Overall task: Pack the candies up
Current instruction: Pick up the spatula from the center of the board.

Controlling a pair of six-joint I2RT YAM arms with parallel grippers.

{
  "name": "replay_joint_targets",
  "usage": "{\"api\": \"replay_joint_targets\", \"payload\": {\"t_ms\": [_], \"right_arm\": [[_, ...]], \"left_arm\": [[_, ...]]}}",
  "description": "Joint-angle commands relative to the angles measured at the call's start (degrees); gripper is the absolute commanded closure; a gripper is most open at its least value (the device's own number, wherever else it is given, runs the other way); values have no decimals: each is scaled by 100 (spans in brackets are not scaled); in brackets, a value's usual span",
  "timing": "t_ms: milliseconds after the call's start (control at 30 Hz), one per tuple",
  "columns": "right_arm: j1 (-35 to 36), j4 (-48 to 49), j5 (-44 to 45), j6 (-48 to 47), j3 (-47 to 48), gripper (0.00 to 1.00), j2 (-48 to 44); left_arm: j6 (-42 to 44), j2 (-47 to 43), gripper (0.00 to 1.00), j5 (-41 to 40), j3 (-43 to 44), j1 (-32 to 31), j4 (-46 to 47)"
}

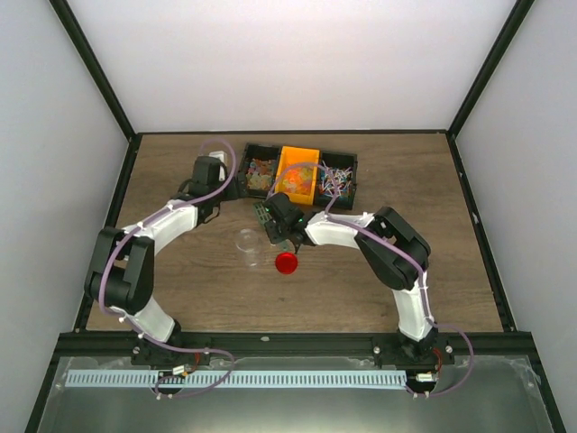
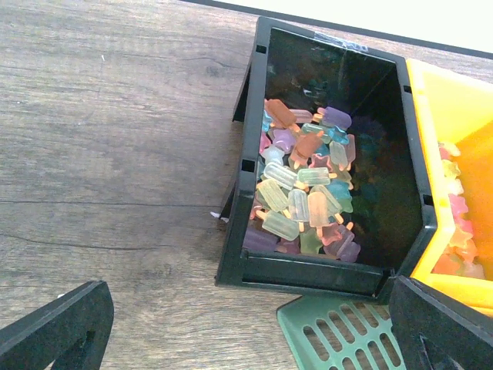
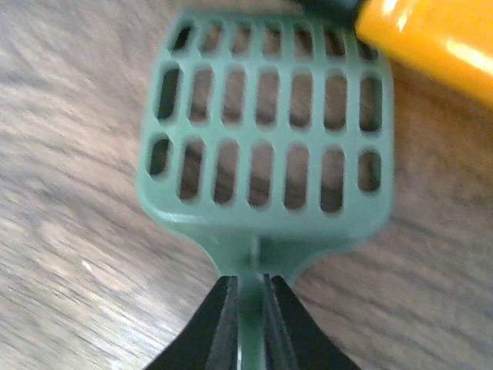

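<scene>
The candies lie in a row of bins at the back. Pastel popsicle-shaped ones fill the left black bin, star-shaped ones sit in the orange bin, and thin sticks are in the right black bin. My right gripper is shut on the handle of a green slotted scoop, whose blade is empty and low over the wood in front of the bins. Just left of the left bin, my left gripper hangs open with nothing between its fingers. A clear jar stands on the table.
A round red lid lies just right of the jar. The orange bin's corner sits close to the scoop's far edge. In the left wrist view the scoop's blade lies against the front of the black bin.
</scene>
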Motion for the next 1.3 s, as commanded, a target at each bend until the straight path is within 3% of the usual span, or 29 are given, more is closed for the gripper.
{"api": "replay_joint_targets", "payload": {"t_ms": [0,200,467,800,1000,1167,1267], "right_arm": [[-41,-341,137,-16,-514,91,-98],[-130,-272,186,-64,-1311,89,-655],[-131,-452,136,-136,-1416,85,-983],[-141,-437,176,75,-2414,83,-1957],[-139,-438,206,-112,-2132,64,-2364],[-160,-280,119,-418,-1879,28,-2363],[-218,29,12,-739,-1817,11,-2126]], "left_arm": [[8,-149,0,148,-130,33,182],[-73,-117,0,249,-193,32,314],[-111,-128,0,341,-249,32,372],[20,-184,0,606,-276,33,487],[-48,-134,0,806,-292,32,567],[-43,-189,0,854,-372,36,597],[-35,-220,0,874,-407,36,621]]}}
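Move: Right at the right hand's shut fingers, about 1 cm below the hand point, is the spatula's middle, its neck. From this hand the red lid lies about 9 cm back and 3 cm to the right, the clear cup 4 cm back and 7 cm to the left, and the candy box's middle some 16 cm ahead and 7 cm right. From the left hand, the spatula is roughly 10 cm back, 9 cm right and 11 cm below. Keeping its pinch on the spatula's neck, the right hand draws it low over the board to the right and back, about 12 cm in all, away from the candy box and towards the bare board right of the red lid. Then the fingers open wide, letting go, as the hand rises about 4 cm and eases slightly forward and left. The left hand, still open and empty, drifts 2 cm right. ##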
